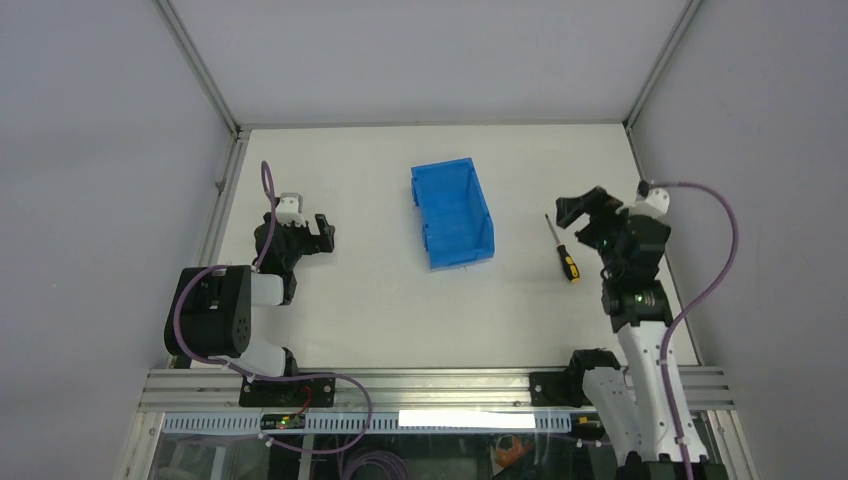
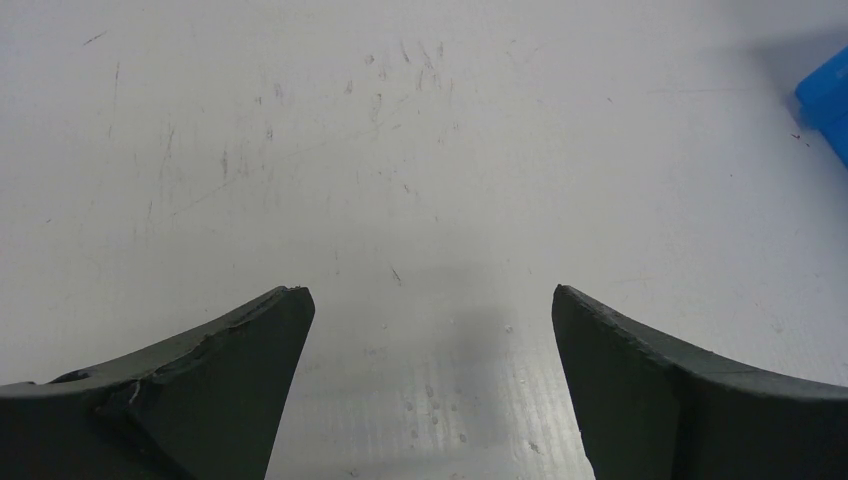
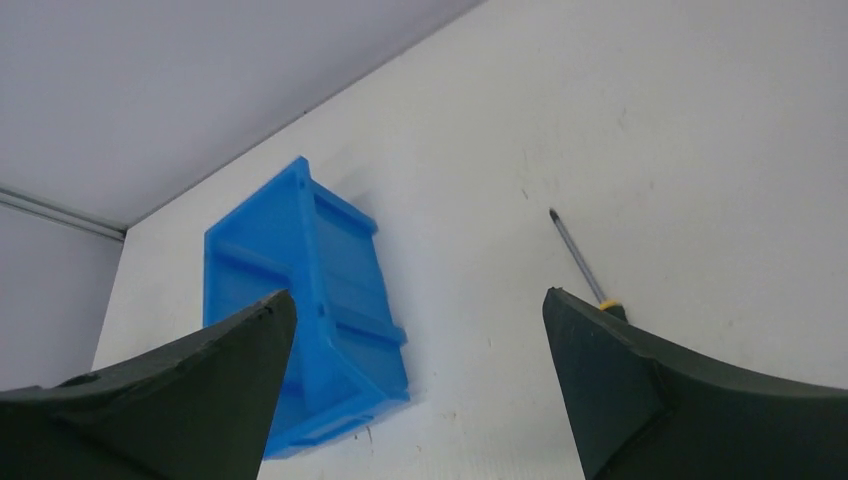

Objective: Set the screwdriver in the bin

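Note:
The blue bin (image 1: 452,213) stands in the middle of the table, its low sloped end toward the arms. To its right the screwdriver (image 1: 562,248) lies flat on the table with its yellow-and-black handle nearest the arms. My right gripper (image 1: 578,208) hovers open just right of the screwdriver and holds nothing. In the right wrist view the bin (image 3: 300,300) is on the left. The screwdriver shaft (image 3: 578,258) shows on the right there, and my right finger hides most of its handle. My left gripper (image 1: 326,232) is open and empty, left of the bin.
Grey walls and aluminium frame rails (image 1: 200,70) enclose the white table (image 1: 400,320). In the left wrist view, a corner of the bin (image 2: 828,100) shows at the right edge, and the left gripper (image 2: 430,295) hangs over bare scratched tabletop.

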Tool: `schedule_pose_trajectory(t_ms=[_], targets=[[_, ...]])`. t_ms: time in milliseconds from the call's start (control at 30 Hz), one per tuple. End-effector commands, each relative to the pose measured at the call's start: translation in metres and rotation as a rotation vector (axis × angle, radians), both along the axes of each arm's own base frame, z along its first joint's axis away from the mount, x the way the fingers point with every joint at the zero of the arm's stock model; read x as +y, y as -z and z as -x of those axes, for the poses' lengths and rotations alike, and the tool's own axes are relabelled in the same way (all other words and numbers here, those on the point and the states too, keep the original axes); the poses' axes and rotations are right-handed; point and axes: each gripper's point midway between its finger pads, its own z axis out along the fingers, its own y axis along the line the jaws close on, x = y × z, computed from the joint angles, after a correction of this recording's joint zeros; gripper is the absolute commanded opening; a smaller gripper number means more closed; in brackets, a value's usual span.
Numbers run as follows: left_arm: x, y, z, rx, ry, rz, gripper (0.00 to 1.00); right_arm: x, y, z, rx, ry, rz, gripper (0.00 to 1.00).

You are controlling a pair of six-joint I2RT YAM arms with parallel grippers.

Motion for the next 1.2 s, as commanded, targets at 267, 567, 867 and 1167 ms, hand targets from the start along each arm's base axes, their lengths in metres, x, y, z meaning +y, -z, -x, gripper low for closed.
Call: schedule_pose_trajectory(t_ms=[267, 567, 867, 1167], targets=[[-0.004, -0.025, -0.012, -0.088, 0.012, -0.001, 0.99, -0.041, -0.01, -0.065, 0.733, -0.085, 0.379, 0.97], [-0.004, -0.025, -0.012, -0.088, 0.011, 0.0, 0.99, -0.053, 0.135, -0.042, 1.192, -0.193, 0.453, 0.91], [-0.003, -0.024, -0.012, -0.087, 0.011, -0.001, 0.99, -0.044, 0.186, -0.033, 1.277, -0.261, 0.409, 0.66], [-0.004, -0.024, -0.012, -0.087, 0.011, -0.001, 0.99, -0.044, 0.143, -0.045, 1.225, -0.284, 0.438, 0.0]])
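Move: The screwdriver lies on the table under the right hand, some 17 cm below, its middle about 5 cm ahead and 4 cm to the right, with the handle at the near end. The blue bin stands roughly 15 cm ahead and 24 cm to the left of the right hand, its middle some 15 cm below. For the left hand, the screwdriver is about 63 cm to the right, 4 cm back and 3 cm below. Swinging up and forward about 11 cm first, the open right hand then plunges nearly 30 cm down and draws back onto the screwdriver, edging right as the wrist tips some 75 degrees to point down. Low over the table it stops, and the fingers close and pinch the handle just behind its yellow collar. ##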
